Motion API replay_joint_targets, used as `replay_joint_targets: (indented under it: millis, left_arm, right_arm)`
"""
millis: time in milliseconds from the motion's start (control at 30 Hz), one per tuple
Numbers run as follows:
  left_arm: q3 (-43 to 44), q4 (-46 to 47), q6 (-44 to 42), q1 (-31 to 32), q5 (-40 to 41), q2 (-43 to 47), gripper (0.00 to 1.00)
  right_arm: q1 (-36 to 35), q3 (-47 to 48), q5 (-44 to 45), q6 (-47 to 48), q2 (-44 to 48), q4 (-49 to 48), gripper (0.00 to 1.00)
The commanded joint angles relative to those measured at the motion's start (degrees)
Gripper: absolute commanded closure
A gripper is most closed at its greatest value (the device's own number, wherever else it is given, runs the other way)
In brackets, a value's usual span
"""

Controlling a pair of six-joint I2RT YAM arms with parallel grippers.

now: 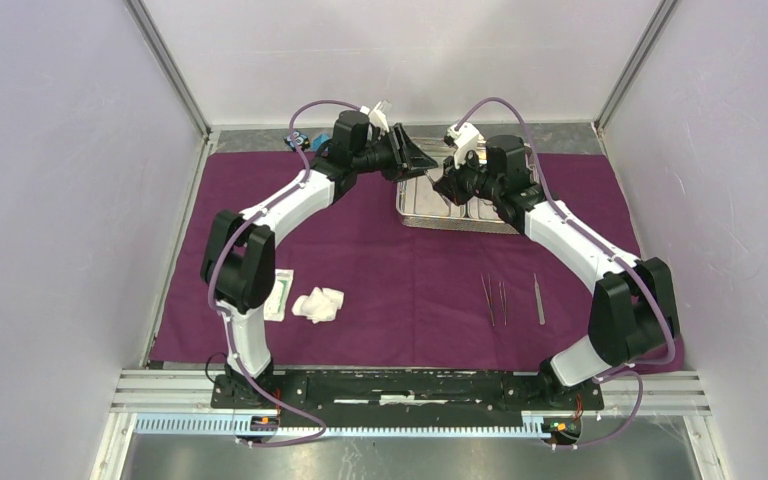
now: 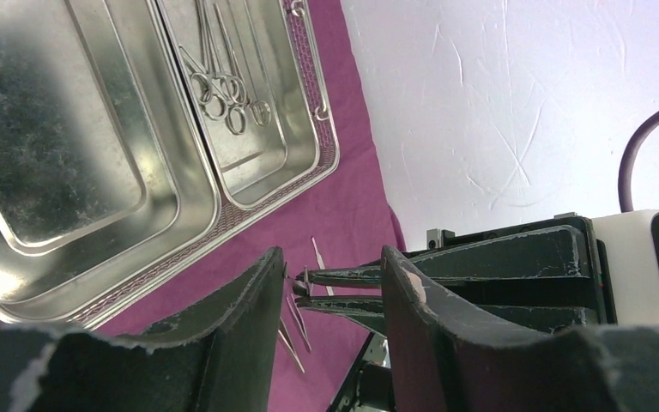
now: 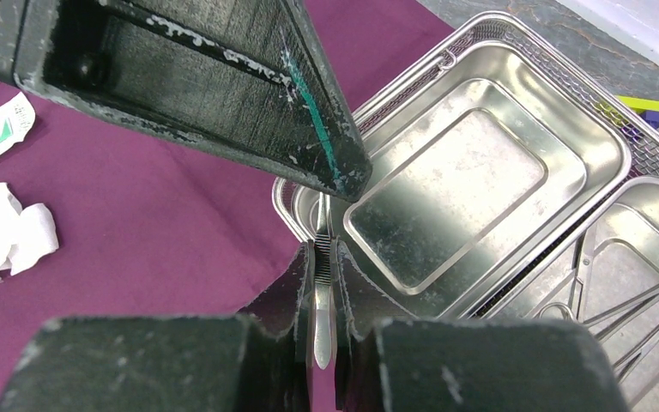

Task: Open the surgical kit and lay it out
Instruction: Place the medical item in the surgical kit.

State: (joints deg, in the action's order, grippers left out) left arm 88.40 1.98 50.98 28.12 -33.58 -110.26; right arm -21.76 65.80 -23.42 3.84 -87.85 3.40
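Note:
The dark-purple cloth wrap lies spread flat. On its far side stands the two-compartment steel tray, and several clamps lie in one compartment. My right gripper is shut on slim steel tweezers high above the tray. My left gripper is open, and the right gripper's tips with the tweezers reach into its gap. It touches nothing that I can see. Three other pairs of tweezers lie on the cloth at the near right. White gauze wads and a flat white packet lie at the near left.
Small blue and black blocks sit at the cloth's far left corner. A yellow-and-purple block lies behind the tray. Walls close in the left, right and back. Both arms meet over the tray at the far middle.

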Motion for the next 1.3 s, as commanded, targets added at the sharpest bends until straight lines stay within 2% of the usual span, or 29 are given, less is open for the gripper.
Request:
replay_joint_targets:
  millis: [0,133,400,767,867,967,1067,1200,1267]
  left_arm:
    - [-0.6,3.1,1.3,0.3,-1.1,0.3,0.47]
    - [-0.9,3.1,1.1,0.5,-0.9,0.5,0.49]
    - [-1.0,3.0,0.9,0.8,-0.7,0.2,0.64]
    - [-0.2,1.9,-0.5,1.0,-0.7,-0.5,0.72]
    - [0.6,1.0,-2.2,1.0,-0.7,-0.7,0.78]
    - [2.1,-1.5,-5.4,1.0,-0.1,-0.8,0.88]
    - [3.3,-3.8,-8.0,1.0,0.2,-1.0,0.98]
    - [4.4,-4.5,-11.6,0.9,-0.2,-0.9,0.98]
    - [4.7,-4.7,-13.9,0.9,-0.8,-0.7,0.98]
  right_arm:
    - [-0.3,-0.1,0.3,-0.4,0.2,-2.3,1.00]
    - [-0.3,-0.4,0.5,-0.4,0.6,-2.4,1.00]
    - [-0.2,-0.5,0.8,-0.4,1.1,-2.4,1.00]
    - [-0.3,-0.3,0.7,-0.7,1.3,-2.4,1.00]
    - [-0.2,-0.2,0.4,-0.7,1.4,-2.4,1.00]
    - [-0.2,-0.2,0.1,-0.6,1.4,-2.5,0.99]
    - [-0.2,-0.2,-0.3,-0.6,1.5,-2.5,0.97]
    - [-0.2,-0.1,-0.8,-0.5,1.5,-2.0,0.89]
    - [-0.2,0.3,-1.1,0.3,1.6,-0.8,0.81]
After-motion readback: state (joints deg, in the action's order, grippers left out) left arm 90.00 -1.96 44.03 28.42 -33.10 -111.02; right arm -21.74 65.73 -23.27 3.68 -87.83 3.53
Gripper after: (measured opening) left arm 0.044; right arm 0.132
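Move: The medical item, a slim steel instrument, is already held in my right hand, its middle about 1 cm ahead and 1 cm left of that hand point. From my left hand the item's middle is roughly 3 cm back, 1 cm right and 2 cm lower, with its free end by my open fingers. The kit's empty compartment is centred some 16 cm below my left hand, 1 cm back and 3 cm right; the instrument compartment's centre is 15 cm farther right of that, level with it fore and aft. I close my half-open left fingers almost fully on the free end of the medical item, slowly at first and faster near the end, sinking about 1 cm as they shut. As they finish, my left wrist tilts some 5 degrees. My right hand stays put over the kit and keeps its pinch on the item. ##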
